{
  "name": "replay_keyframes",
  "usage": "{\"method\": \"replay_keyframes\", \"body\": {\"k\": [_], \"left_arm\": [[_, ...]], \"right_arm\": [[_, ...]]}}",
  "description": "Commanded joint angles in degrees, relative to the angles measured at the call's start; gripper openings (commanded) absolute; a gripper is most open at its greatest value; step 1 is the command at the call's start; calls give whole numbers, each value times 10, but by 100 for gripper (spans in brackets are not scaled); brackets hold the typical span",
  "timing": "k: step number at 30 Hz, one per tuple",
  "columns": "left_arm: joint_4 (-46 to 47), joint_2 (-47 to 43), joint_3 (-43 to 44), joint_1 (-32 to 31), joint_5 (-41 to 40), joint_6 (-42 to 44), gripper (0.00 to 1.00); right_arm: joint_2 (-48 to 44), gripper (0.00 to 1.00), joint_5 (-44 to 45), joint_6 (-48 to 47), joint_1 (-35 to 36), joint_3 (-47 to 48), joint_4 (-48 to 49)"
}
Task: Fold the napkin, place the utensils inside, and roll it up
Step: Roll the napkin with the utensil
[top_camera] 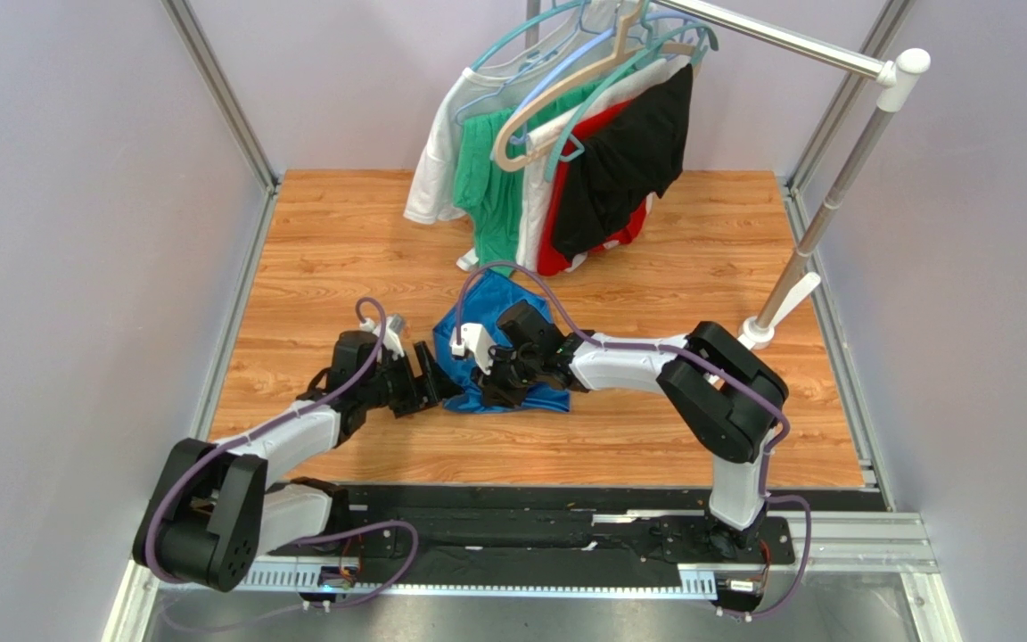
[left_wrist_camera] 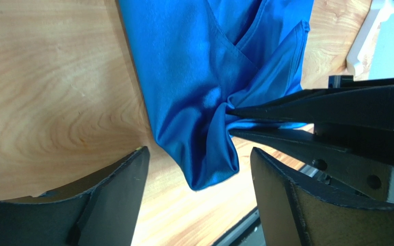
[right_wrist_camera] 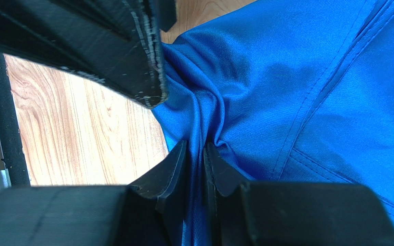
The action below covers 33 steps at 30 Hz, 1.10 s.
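Observation:
The blue napkin [top_camera: 476,331] lies bunched on the wooden table between my two grippers. My right gripper [right_wrist_camera: 196,146] is shut on a gathered fold of the napkin [right_wrist_camera: 296,87], and the cloth puckers into its jaws. In the left wrist view the same pinch shows, with the right gripper's fingers [left_wrist_camera: 307,105] coming in from the right. My left gripper [left_wrist_camera: 200,150] stands open. A loose corner of the napkin [left_wrist_camera: 194,92] hangs between its fingertips without touching either. From above, the left gripper [top_camera: 433,383] sits just left of the right gripper [top_camera: 498,380]. The utensils are out of view.
A clothes rack [top_camera: 820,214] stands at the back right, its foot [top_camera: 756,329] on the table. Green, white, red and black garments [top_camera: 573,161] hang from it behind the napkin. A black rail [top_camera: 546,515] runs along the near edge.

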Motion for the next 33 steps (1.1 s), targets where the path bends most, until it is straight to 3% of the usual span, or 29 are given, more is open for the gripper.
{"method": "replay_keyframes", "body": {"k": [1, 14, 21, 28, 33], "left_arm": [[36, 24, -10, 1, -5, 17, 80], [27, 35, 2, -13, -4, 37, 65], [-4, 56, 18, -19, -53, 29, 50], [-20, 76, 33, -21, -68, 28, 43], [-27, 91, 40, -22, -62, 29, 29]], "right_arm": [[17, 18, -1, 9, -2, 6, -21], [18, 17, -6, 13, -2, 8, -23], [22, 16, -13, 14, -2, 13, -25], [23, 16, -14, 14, -2, 13, -28], [25, 16, -16, 14, -2, 14, -28]]}}
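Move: The napkin's loose left end lies just off the left fingertips, about 1 cm ahead, 1 cm to the right and 2 cm below the hand point. The right fingers, already pinching the napkin, are roughly 5 cm to the left hand's right, level fore and aft and 2 cm lower; the napkin's far tip is some 15 cm ahead and 6 cm right. From the right hand that left end lies about 4 cm to the left and 1 cm ahead, at the same height. Downward by about 2 cm, with roughly 1 cm forward coming late, the left hand eases its open fingers around the napkin's loose end and steadily closes them until they take the cloth between the tips, the attitude tilting only slightly. The right hand stays put, keeping its pinch on the gathered napkin just beside it. ##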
